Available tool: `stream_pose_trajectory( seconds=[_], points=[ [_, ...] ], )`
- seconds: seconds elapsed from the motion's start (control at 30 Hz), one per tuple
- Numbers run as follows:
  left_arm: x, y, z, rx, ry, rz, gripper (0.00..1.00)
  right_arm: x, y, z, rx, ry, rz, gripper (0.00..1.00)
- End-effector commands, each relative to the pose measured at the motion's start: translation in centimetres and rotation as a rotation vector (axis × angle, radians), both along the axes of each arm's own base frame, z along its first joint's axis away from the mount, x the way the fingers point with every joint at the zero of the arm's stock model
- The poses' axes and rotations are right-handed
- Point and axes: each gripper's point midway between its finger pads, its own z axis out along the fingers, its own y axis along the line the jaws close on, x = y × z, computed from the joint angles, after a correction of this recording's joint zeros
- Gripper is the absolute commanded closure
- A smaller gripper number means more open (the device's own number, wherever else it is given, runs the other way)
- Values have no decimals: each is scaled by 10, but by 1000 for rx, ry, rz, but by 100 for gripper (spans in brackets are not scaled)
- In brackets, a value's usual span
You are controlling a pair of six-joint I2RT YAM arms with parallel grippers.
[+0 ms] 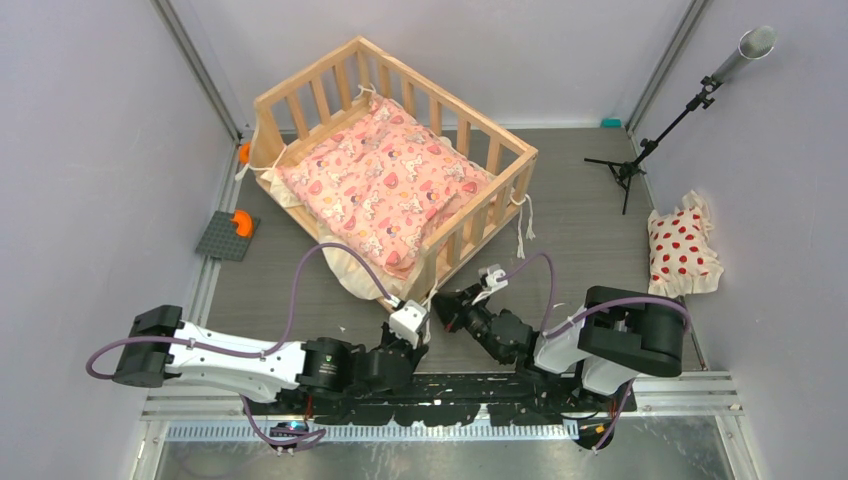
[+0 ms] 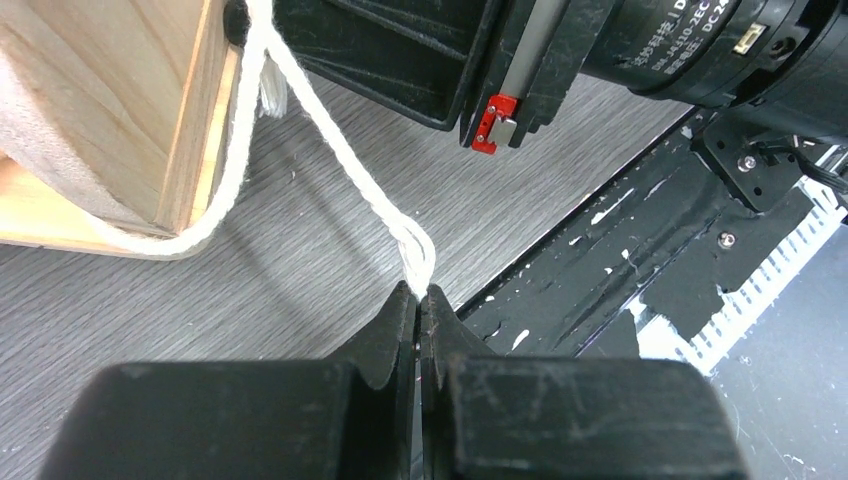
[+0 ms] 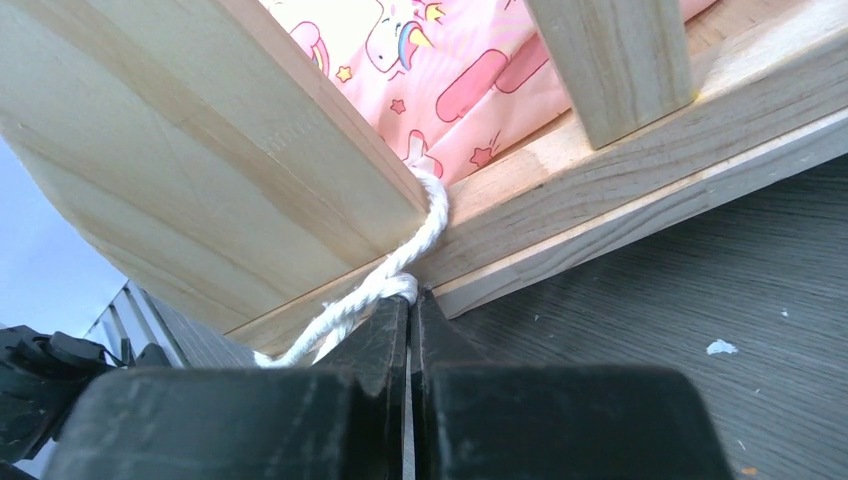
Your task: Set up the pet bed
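The pet bed (image 1: 450,100), a light wood slatted frame, stands on the grey floor with the pink cartoon-print cushion (image 1: 385,185) inside it. One cushion edge spills over the near-left side. Both grippers meet at the bed's near corner post (image 1: 428,268). My left gripper (image 2: 418,292) is shut on a cream tie cord (image 2: 330,130) that loops round the post (image 2: 120,110). My right gripper (image 3: 408,297) is shut on a twisted cream cord (image 3: 428,225) coming out by the post (image 3: 200,150), with the cushion (image 3: 420,70) behind. From above, the left gripper (image 1: 427,303) and right gripper (image 1: 440,302) almost touch.
A white pillow with red dots (image 1: 682,250) lies by the right wall. A black microphone stand (image 1: 640,150) stands at the back right. A grey baseplate with an orange piece (image 1: 228,235) lies left of the bed. Loose cream ties (image 1: 521,225) hang off the right corner.
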Motion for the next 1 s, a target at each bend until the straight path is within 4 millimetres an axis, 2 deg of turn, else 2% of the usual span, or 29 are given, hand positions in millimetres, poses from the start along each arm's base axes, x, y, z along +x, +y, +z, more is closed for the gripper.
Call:
stream_pose_trajectory(
  seconds=[0.0,0.23,0.4,0.5,0.67,0.8,0.97],
  points=[
    [2,-6,23,-79,-3,21,100,0,5,23,109,-4,-15,99],
    [5,2,25,-97,-5,49,100,-7,-12,1,34,6,-17,98],
    [6,4,26,-96,-8,54,100,-17,-4,-11,-51,-9,61,88],
    [7,5,26,-81,-9,54,100,-21,-3,-10,-94,-56,101,80],
    [7,8,26,-48,-12,56,100,-34,-9,0,-171,-174,190,59],
    [8,10,27,-38,-15,61,100,-40,-22,4,-278,-248,228,56],
    [9,11,30,-33,-21,65,100,-50,-38,11,-529,-411,340,55]
  ],
)
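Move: The cord end already pinched in the right fingers runs to a crossing on the crib's near corner post, about 2 cm ahead of that hand and 2 cm to its left. The post stands some 5 cm ahead and 3 cm left, and the middle of the pink bedding about 24 cm ahead and 10 cm left. From the left hand, holding the other end, that crossing lies roughly 8 cm ahead and 1 cm right. The cord end in the right fingers is first drawn back and down about 2 cm, then let go as they open to almost half. That hand backs away from the post, swinging up some 4 cm from its low point and drifting right, its fingers tipping up and turning counter-clockwise about 15 degrees. The left hand keeps its pinch on the other end, easing up and left a centimetre or so. ##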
